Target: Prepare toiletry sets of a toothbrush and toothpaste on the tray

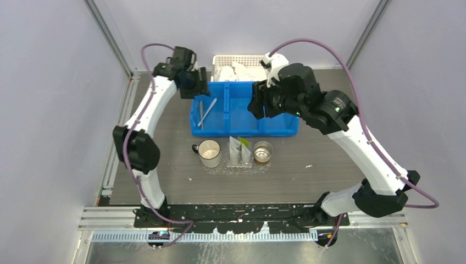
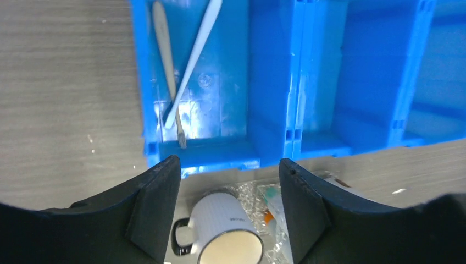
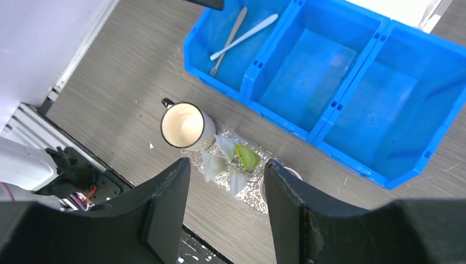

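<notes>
Two toothbrushes lie in the left compartment of the blue bin [image 1: 242, 125]: a white toothbrush [image 1: 207, 111] [image 2: 195, 60] [image 3: 244, 36] and a duller beige one [image 2: 164, 49] beside it. On the clear tray [image 1: 236, 168] [image 3: 250, 190] stand toothpaste tubes [image 1: 240, 150] [image 3: 231, 162], one of them green [image 3: 247, 157]. My left gripper [image 1: 200, 82] [image 2: 229, 170] hangs open and empty above the bin's left side. Over the bin's middle, my right gripper [image 1: 258, 103] [image 3: 227, 168] is also open and holds nothing.
A white mug [image 1: 209, 152] [image 2: 222, 231] stands on the tray's left end and a metal cup [image 1: 262, 152] on its right end. The bin's middle and right compartments hold nothing. A white perforated basket [image 1: 236, 61] sits behind the bin.
</notes>
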You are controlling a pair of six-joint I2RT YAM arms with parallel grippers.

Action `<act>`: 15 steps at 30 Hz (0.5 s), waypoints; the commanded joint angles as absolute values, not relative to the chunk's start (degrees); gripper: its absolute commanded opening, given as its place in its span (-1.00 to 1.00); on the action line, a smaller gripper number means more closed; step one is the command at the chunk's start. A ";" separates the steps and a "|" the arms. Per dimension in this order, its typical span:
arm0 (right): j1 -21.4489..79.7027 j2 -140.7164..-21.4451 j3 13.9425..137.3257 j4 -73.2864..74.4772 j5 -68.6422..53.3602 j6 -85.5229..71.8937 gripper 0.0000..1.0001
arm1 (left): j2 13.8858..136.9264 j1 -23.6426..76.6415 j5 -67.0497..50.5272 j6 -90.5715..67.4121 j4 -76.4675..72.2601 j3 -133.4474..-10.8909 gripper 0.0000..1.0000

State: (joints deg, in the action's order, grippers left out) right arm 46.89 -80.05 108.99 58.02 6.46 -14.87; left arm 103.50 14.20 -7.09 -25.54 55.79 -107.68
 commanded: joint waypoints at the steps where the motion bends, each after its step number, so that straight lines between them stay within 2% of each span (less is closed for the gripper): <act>1: 45.21 -81.37 102.61 54.22 5.68 -14.11 0.13 | 111.51 20.16 6.83 -18.75 58.84 -115.67 0.31; 3: 43.68 -80.40 100.08 52.70 3.85 -14.38 0.12 | 115.24 20.36 9.47 -18.11 59.85 -117.94 0.25; 7: 41.23 -78.97 96.01 50.59 0.91 -14.72 0.12 | 119.99 20.30 11.78 -15.96 60.06 -119.89 -0.07; 15: 37.82 -78.61 91.59 47.45 -4.59 -15.09 0.11 | 126.16 19.88 14.39 -12.04 59.41 -122.56 -0.06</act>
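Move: The grey toothbrush lies on the floor of the blue bin's left compartment, about 6 cm ahead of the left hand, 1 cm to its right and 22 cm below; the white toothbrush, crossing it, is some 8 cm ahead and 3 cm right. The enamel mug stands 18 cm back and 5 cm right. From the right hand the grey toothbrush is roughly 23 cm ahead, 20 cm left and 38 cm below. Down and somewhat forward, the left hand sinks about 11 cm towards the grey toothbrush, bowing right a few centimetres and coming back, while its wrist rolls some 25 degrees, left side rising, and its half-open fingers narrow on nothing. The empty right hand lowers about 10 cm over the bin and toothpaste area, easing a little forward, fingers still parted. ##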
